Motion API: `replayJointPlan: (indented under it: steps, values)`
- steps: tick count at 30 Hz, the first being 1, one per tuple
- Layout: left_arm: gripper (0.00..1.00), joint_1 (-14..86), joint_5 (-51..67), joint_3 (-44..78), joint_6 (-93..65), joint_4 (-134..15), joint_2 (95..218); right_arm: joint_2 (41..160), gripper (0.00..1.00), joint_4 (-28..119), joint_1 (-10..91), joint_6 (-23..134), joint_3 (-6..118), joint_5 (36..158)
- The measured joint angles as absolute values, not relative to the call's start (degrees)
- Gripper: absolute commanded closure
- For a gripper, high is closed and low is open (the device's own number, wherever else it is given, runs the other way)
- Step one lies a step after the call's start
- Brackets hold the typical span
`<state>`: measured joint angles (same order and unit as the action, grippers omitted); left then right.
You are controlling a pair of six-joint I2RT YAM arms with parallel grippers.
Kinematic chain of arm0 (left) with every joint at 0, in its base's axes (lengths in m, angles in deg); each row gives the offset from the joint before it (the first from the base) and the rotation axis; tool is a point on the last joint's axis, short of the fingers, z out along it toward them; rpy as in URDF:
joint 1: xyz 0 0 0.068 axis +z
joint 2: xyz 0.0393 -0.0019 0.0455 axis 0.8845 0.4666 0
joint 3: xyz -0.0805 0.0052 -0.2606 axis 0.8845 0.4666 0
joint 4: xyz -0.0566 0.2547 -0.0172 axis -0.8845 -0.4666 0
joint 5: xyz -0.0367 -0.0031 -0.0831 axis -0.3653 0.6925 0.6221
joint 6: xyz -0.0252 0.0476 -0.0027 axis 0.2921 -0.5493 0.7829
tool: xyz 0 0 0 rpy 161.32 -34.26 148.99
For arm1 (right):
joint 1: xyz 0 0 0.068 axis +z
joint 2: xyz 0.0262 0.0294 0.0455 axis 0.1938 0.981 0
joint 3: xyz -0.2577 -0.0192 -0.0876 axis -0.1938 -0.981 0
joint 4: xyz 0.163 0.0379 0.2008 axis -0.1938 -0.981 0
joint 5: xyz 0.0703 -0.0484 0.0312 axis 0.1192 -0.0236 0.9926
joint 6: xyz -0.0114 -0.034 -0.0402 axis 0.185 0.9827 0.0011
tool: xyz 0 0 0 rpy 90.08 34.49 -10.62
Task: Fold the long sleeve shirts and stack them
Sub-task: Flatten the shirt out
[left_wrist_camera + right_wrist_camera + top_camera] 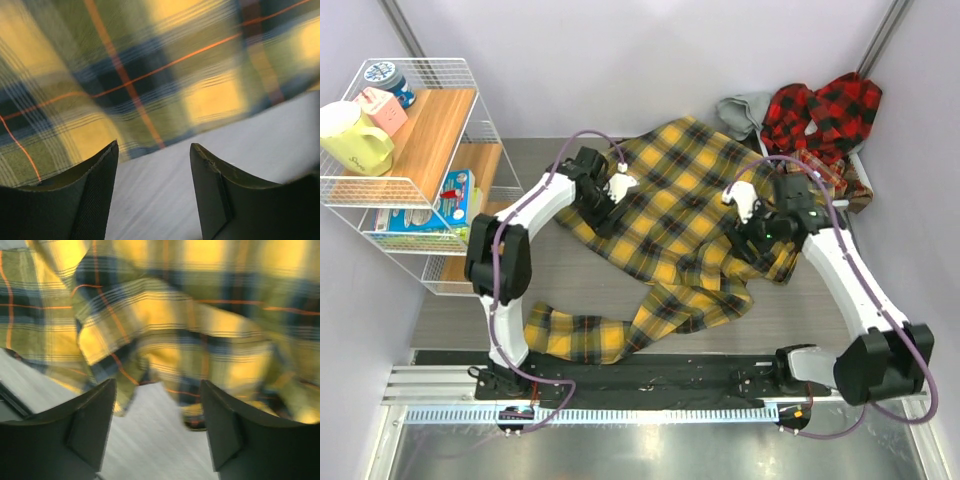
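A yellow-and-black plaid long sleeve shirt [685,185] lies spread across the middle of the table, one sleeve [582,335] trailing toward the front left. My left gripper [608,210] hovers over the shirt's left edge. In the left wrist view it [154,145] is open, with bare table between its fingers and the plaid edge [150,65] just beyond. My right gripper [748,232] is over the shirt's right side. In the right wrist view it [157,382] is open and empty, with crumpled plaid folds [200,325] ahead of the fingertips. Red-and-black plaid shirts [825,110] are heaped at the back right.
A grey garment [743,110] lies next to the red plaid heap. A white wire shelf [420,170] with a yellow jug [352,138], a pink box and packets stands at the left. Bare grey table [575,275] shows left of the shirt.
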<state>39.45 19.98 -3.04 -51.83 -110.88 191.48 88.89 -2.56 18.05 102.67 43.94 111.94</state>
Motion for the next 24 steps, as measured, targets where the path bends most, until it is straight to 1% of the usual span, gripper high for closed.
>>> replayJointPlan:
  steps: [5,7,8,9,13,14,16,21,23,24]
  values:
    - [0.44,41.0,11.6,-3.1,-54.5,-110.5,198.2,96.4,0.41,-0.6,24.3,95.3,40.9,108.2]
    - [0.47,41.1,8.6,-3.1,-55.3,-109.7,199.7,99.0,0.44,0.4,25.6,93.4,39.0,106.8]
    - [0.50,41.1,7.3,-3.1,-55.7,-109.5,200.3,100.3,0.47,1.1,26.2,92.5,37.7,106.0]
    - [0.56,41.2,6.2,-3.1,-56.1,-109.2,201.0,101.4,0.48,1.7,26.6,91.9,36.4,105.2]
    - [0.63,41.2,3.7,-2.0,-57.3,-108.7,201.8,104.3,0.50,2.5,26.7,90.7,31.3,101.1]
    - [0.64,41.2,3.5,-1.5,-57.5,-108.6,201.5,104.4,0.52,2.7,26.7,90.7,30.2,100.1]
    - [0.68,40.8,3.1,1.7,-57.8,-107.2,199.6,104.3,0.54,2.9,26.6,90.9,27.7,98.0]
    - [0.71,37.4,2.0,13.2,-58.6,-108.4,192.0,99.6,0.55,1.5,24.2,95.0,22.3,93.7]
    - [0.68,33.2,2.9,18.1,-58.4,-112.1,188.4,95.7,0.55,-2.1,19.3,99.4,20.7,91.7]
    - [0.63,31.1,3.7,19.4,-58.3,-114.4,187.2,94.4,0.55,-3.5,17.3,101.1,20.5,90.8]
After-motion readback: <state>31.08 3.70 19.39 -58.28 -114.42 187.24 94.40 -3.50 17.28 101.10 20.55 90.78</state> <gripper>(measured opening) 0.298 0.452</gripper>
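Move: My open left hand hovers about 8 cm over the shirt's near edge, which runs some 3 cm back of it. The shirt's front sleeve lies about 22 cm back and 6 cm left of that hand. The black folded shirt, mostly covered, is some 20 cm ahead and 12 cm right. For my right hand, the shirt's bunched near corner lies about 9 cm back, 8 cm left and 15 cm below; the shirt's right edge is some 12 cm right, roughly level fore and aft. I lower both hands to table level while turning their fingers straight down and half closing them. My left sinks about 8 cm, drifting some 6 cm left, then sweeps low and back, away from the black folded shirt towards the front sleeve, seeming to draw the near edge along. My right drops some 15 cm while swinging back, then slides off right to bare table beside the bunched corner. ##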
